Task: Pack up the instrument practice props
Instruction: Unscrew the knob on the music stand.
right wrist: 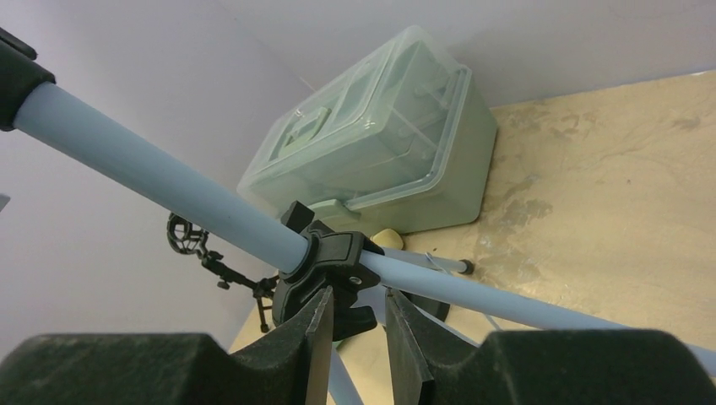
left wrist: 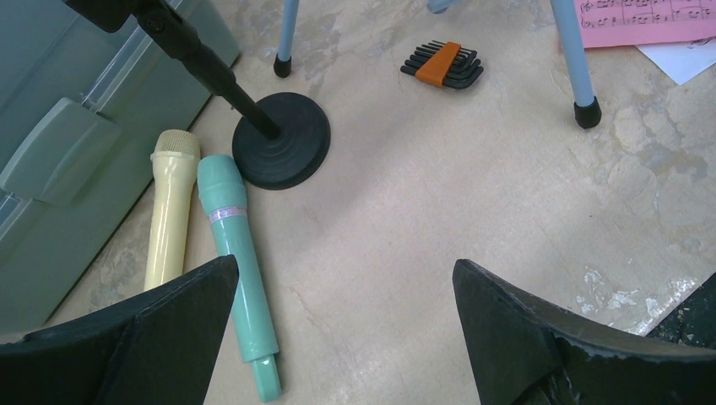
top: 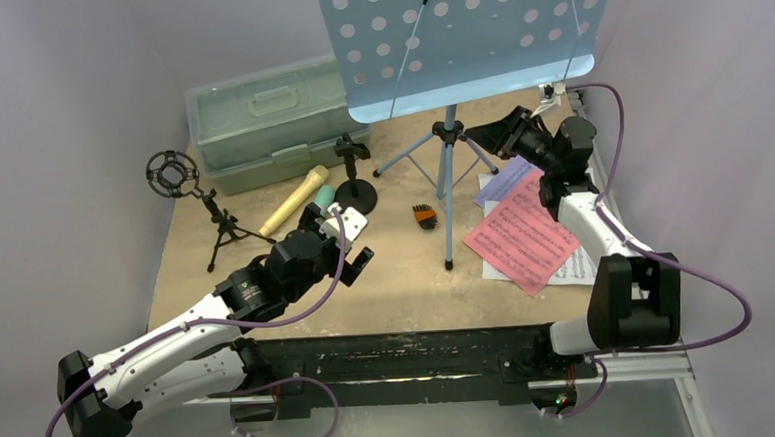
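The light-blue perforated music rack (top: 454,35) stands on its tripod (top: 446,135) at the back. My right gripper (top: 489,131) (right wrist: 359,295) is shut on the black clamp (right wrist: 333,261) of its pole (right wrist: 169,177). A tan microphone (top: 292,200) (left wrist: 169,219) and a teal microphone (top: 324,194) (left wrist: 236,253) lie side by side by the round-base mic holder (top: 355,192) (left wrist: 281,139). My left gripper (top: 343,243) (left wrist: 346,278) hovers open just right of the teal one, holding nothing. The ring-top tripod holder (top: 173,174) stands at the left. Red (top: 520,237), purple (top: 507,180) and white (top: 571,267) music sheets lie at the right.
A pale green case (top: 258,120) (right wrist: 380,143) sits shut at the back left, close to the microphones. A black and orange hex key set (top: 423,217) (left wrist: 443,65) lies between the rack's legs. Grey walls close in on both sides.
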{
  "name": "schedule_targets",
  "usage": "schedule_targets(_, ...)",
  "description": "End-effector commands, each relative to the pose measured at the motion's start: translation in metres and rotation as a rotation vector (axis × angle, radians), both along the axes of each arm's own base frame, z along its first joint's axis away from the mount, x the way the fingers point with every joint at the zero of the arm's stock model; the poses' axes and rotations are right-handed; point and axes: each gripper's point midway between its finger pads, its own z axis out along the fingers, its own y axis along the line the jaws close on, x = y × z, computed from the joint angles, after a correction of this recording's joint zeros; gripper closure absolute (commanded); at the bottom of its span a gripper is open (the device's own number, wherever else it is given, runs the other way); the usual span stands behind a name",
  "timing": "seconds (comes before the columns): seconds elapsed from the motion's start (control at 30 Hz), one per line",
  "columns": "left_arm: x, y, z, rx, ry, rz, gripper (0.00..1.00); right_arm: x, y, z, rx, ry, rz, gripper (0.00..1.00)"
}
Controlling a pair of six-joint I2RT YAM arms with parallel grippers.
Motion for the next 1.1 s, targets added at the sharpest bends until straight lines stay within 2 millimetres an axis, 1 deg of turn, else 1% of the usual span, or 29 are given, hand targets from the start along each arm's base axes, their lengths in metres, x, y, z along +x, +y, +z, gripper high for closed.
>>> schedule_targets(0.0, 0.006, 0.0, 0.016, -0.024, -0.038, 0.017, 0.01, -0.008, -0.001, 0.027, -0.039, -0.115, -0.004, 0.67)
schedule_targets(0.17, 0.006, 0.0, 0.016, -0.024, -0.037, 0.017, 0.01, -0.011, -0.001, 0.028, -0.054, -0.136, -0.001, 0.64)
schedule_targets(0.43, 0.006, 0.0, 0.017, -0.026, -0.039, 0.017, 0.01, -0.018, 0.002, 0.027, -0.063, -0.146, 0.026, 0.47)
schedule_targets(0.6, 0.006, 0.001, 0.017, -0.026, -0.039, 0.017, 0.01, -0.024, 0.003, 0.026, -0.064, -0.15, 0.036, 0.39)
schedule_targets(0.77, 0.006, 0.001, 0.017, -0.026, -0.039, 0.017, 0.01, -0.031, 0.005, 0.026, -0.049, -0.149, 0.048, 0.34)
schedule_targets(1.07, 0.006, 0.001, 0.018, -0.028, -0.039, 0.018, 0.01, -0.037, 0.0, 0.023, -0.021, -0.129, 0.062, 0.3)
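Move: The knob on the music stand's leg hub lies right at the tips of the right hand's part-open fingers, roughly 1 cm ahead and 1 cm to the left, at their height. The hex-key set lies on the table some 27 cm below this hand, 4 cm back and 7 cm left, and the pink sheet about 9 cm back and 13 cm right at table level. From the left hand the knob is about 19 cm ahead, 25 cm right and 9 cm higher. From the knob, its wing between the fingertips, the right hand comes free after the twist: first up and back by about 1.5 cm, then farther straight back while settling slightly, some 3 cm in all. The fingers spread from about a third open to over two thirds, and the hand tips up about 5 degrees. ##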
